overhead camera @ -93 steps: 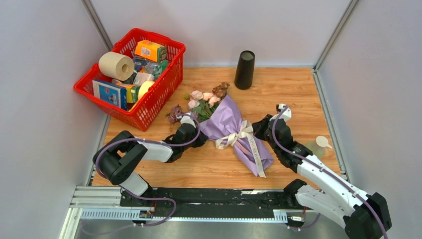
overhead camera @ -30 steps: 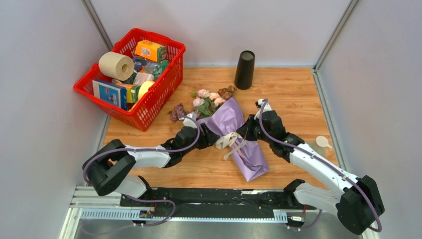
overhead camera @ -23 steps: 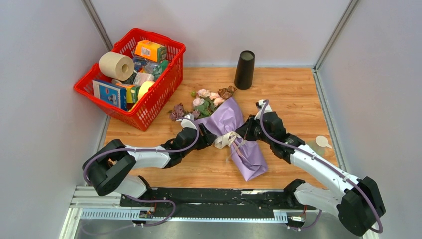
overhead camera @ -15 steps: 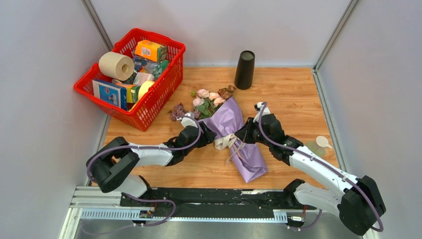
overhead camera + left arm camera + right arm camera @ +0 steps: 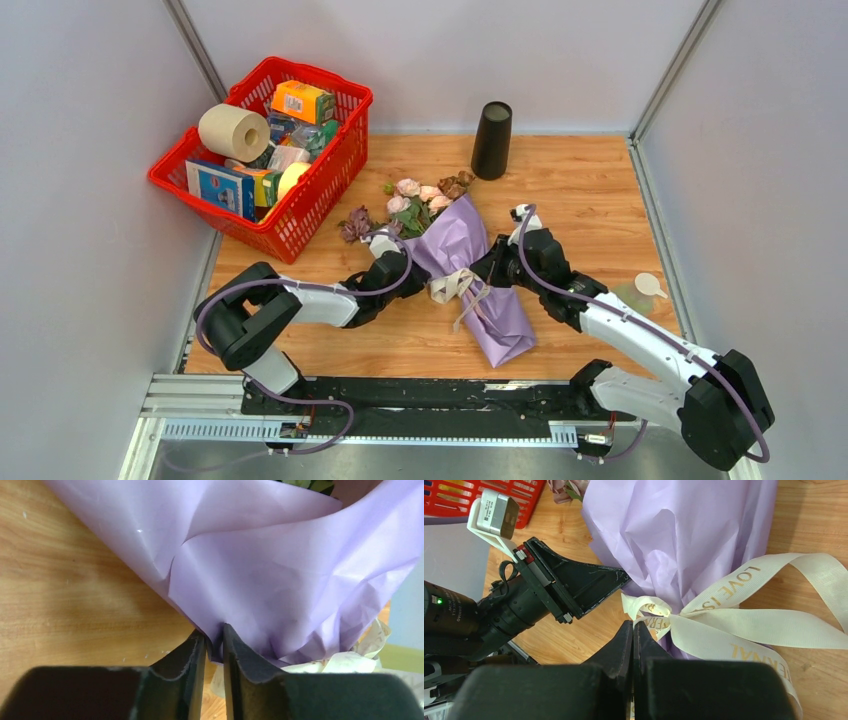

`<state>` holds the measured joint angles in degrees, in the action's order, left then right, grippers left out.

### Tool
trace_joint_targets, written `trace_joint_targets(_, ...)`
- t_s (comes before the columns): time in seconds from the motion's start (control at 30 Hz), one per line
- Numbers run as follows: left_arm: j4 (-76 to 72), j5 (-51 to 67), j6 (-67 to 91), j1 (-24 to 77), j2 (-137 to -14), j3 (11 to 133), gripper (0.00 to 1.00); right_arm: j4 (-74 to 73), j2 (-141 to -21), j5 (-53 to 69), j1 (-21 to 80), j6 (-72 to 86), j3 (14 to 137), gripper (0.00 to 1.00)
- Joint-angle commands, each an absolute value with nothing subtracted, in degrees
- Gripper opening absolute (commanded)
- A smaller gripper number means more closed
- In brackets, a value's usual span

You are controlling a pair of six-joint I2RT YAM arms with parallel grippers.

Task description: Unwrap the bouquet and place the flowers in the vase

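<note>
The bouquet [image 5: 470,245] lies across the middle of the table, its lilac paper [image 5: 280,570] tied at the waist with a cream ribbon [image 5: 734,625]. The flowers [image 5: 415,200] stick out of its far end, toward the black vase [image 5: 491,140] that stands upright at the back. My left gripper [image 5: 214,635] comes in from the left and is shut on a fold of the paper just above the ribbon. My right gripper [image 5: 633,625] sits on the opposite side, shut on a short end of the ribbon [image 5: 455,285] at the knot.
A red basket [image 5: 310,212] full of groceries stands at the back left, close to the flower heads. A small clear dish with a white spoon [image 5: 648,285] lies at the right edge. Grey walls enclose the table on three sides.
My left jaws have closed onto the paper fold, and that arm's elbow has swung right. The ribbon bow is looser and the bouquet lies steeper than three seconds ago. The right gripper stays shut.
</note>
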<state>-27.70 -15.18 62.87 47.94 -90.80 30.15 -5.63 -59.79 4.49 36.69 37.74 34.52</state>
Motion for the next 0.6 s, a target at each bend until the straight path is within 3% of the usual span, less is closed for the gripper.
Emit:
trace_joint_targets(0.0,-26.3,-17.7,64.2,48.2,-90.8,32.3,0.17,-2.3,-59.4,2.5,37.0,38.5,34.5,0.0)
trace_joint_targets(0.03,-25.8,-17.8,64.6,48.2,-90.7,32.3,0.07,-2.3,-59.5,1.4,37.0,38.3,34.4,0.0)
trace_joint_targets(0.1,-25.1,-18.7,65.1,48.2,-90.2,31.6,0.0,-2.5,-60.4,-2.6,36.9,37.1,34.2,0.0)
trace_joint_targets(0.57,-21.5,-22.2,63.6,48.2,-88.4,29.9,0.0,-6.9,-62.1,-11.0,21.5,30.9,41.9,0.0)
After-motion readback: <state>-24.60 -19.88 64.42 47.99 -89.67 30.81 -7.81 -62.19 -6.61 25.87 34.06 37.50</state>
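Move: My left fingers stand half open at the lower left edge of the wrapping paper, practically at its height. The ribbon knot is about 7 cm to their right, 2 cm back and 4 cm higher. My right hand already pinches a ribbon end; from it the knot lies some 1 cm ahead, 1 cm left and 5 cm below, the roses roughly 19 cm ahead and 11 cm left, and the wrap's tail end about 14 cm back and 6 cm right. I shut my left fingers on the edge of the purple wrapping paper and hold there, easing barely a centimetre forward and left. With the ribbon end still pinched, my right hand pulls away from the knot, right and forward by about 10 cm, dipping slightly and rising again while it turns some 20 degrees clockwise. ##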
